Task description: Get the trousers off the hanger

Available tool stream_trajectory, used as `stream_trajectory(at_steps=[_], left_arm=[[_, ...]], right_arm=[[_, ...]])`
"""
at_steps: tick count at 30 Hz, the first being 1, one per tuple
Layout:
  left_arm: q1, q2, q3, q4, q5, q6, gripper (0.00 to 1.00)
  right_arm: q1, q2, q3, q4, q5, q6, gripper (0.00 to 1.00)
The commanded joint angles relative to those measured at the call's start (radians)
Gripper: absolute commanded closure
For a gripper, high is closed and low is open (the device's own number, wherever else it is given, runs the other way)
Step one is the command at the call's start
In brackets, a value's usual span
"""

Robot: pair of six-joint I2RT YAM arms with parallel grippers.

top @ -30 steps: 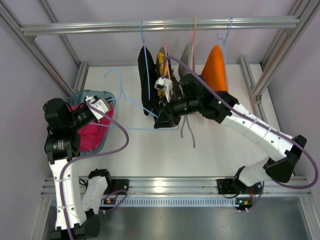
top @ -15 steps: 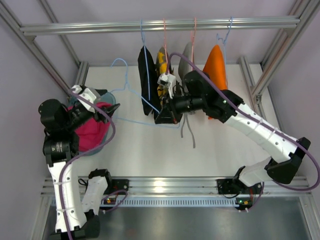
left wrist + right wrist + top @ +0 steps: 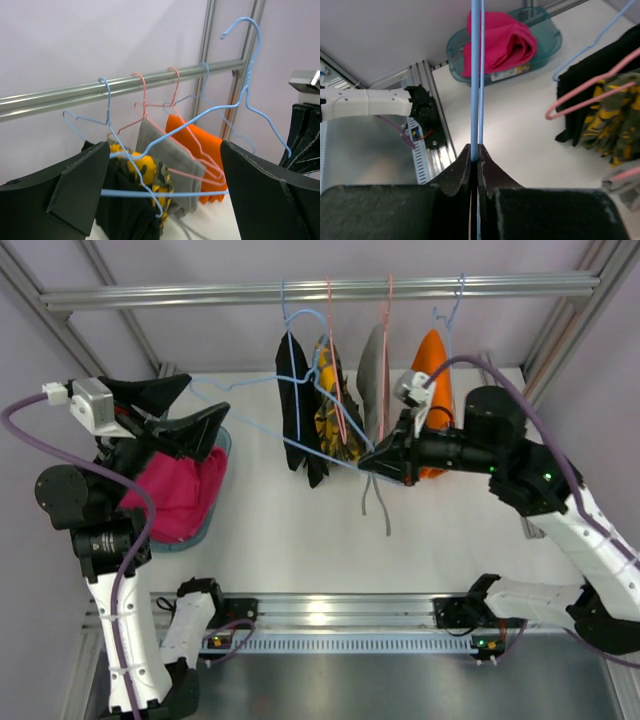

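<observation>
The magenta trousers (image 3: pixel 172 498) lie bunched in the teal basket (image 3: pixel 222 445) at the left, also in the right wrist view as magenta trousers (image 3: pixel 502 41). The black trousers (image 3: pixel 297 415) hang from a blue hanger on the rail (image 3: pixel 330 288). My right gripper (image 3: pixel 374 466) is shut on one end of an empty blue hanger (image 3: pixel 265 430), which it holds up level across the table; the wire shows pinched in the right gripper (image 3: pixel 475 150). My left gripper (image 3: pixel 182 410) is raised above the basket and open. In the left wrist view the empty hanger (image 3: pixel 240 104) crosses between the left gripper's (image 3: pixel 165 194) fingers, with no contact that I can see.
More folded clothes hang on the rail: a yellow camouflage pair (image 3: pixel 335 410), a grey one (image 3: pixel 372 370) and an orange one (image 3: pixel 435 370), on pink and blue hangers. Aluminium frame posts stand at both sides. Grey straps (image 3: pixel 378 508) dangle below the grey pair.
My left gripper opened and rose higher above the basket, letting go of the empty blue hanger. My right arm drew back to the right, lifting the empty blue hanger higher.
</observation>
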Motion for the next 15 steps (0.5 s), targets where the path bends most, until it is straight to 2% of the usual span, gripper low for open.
stream_trajectory(at_steps=[1,6,7,9,10,15], left_arm=[[-0.002,0.061,0.046,0.151,-0.08,-0.226,0.02],[-0.003,0.129,0.034,0.171,-0.03,-0.242,0.02],[-0.002,0.136,0.032,0.172,-0.024,-0.212,0.02],[-0.002,0.159,0.03,0.173,-0.017,-0.169,0.02],[-0.002,0.166,0.03,0.173,-0.017,-0.133,0.02],[-0.002,0.212,0.024,0.173,-0.004,-0.145,0.01]], right_arm=[[-0.117,-0.11,-0.011,0.012,0.01,-0.084,1.0],[-0.326,-0.309,-0.079,-0.02,-0.027,-0.064,1.0],[-0.416,-0.345,-0.099,-0.026,-0.036,-0.045,1.0],[-0.517,-0.449,-0.151,-0.056,-0.045,-0.031,1.0],[-0.615,-0.488,-0.168,-0.064,-0.048,-0.027,1.0],[-0.846,-0.665,-0.172,-0.175,0.014,-0.03,1.0]])
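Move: The left hand is empty. The black trousers hang about 9 cm ahead of it, 11 cm to its right and 20 cm lower, with the camouflage trousers 7 cm farther right. The right hand grips the bare blue hanger, which spans leftward to the left fingers. The rail's right end lies about 28 cm to this hand's right, 14 cm ahead and 24 cm higher; the orange trousers hang 13 cm right, 14 cm ahead, 8 cm lower. Swiftly to the right, about 19 cm, the right hand carries the bare blue hanger away from the left hand, towards the rail's right end, rising slightly and swinging some 40 degrees clockwise with its fingers still shut. The left hand, fingers staying wide open, rises a little, then goes forward some 7 cm towards the rail while its fingers tip slightly down. ##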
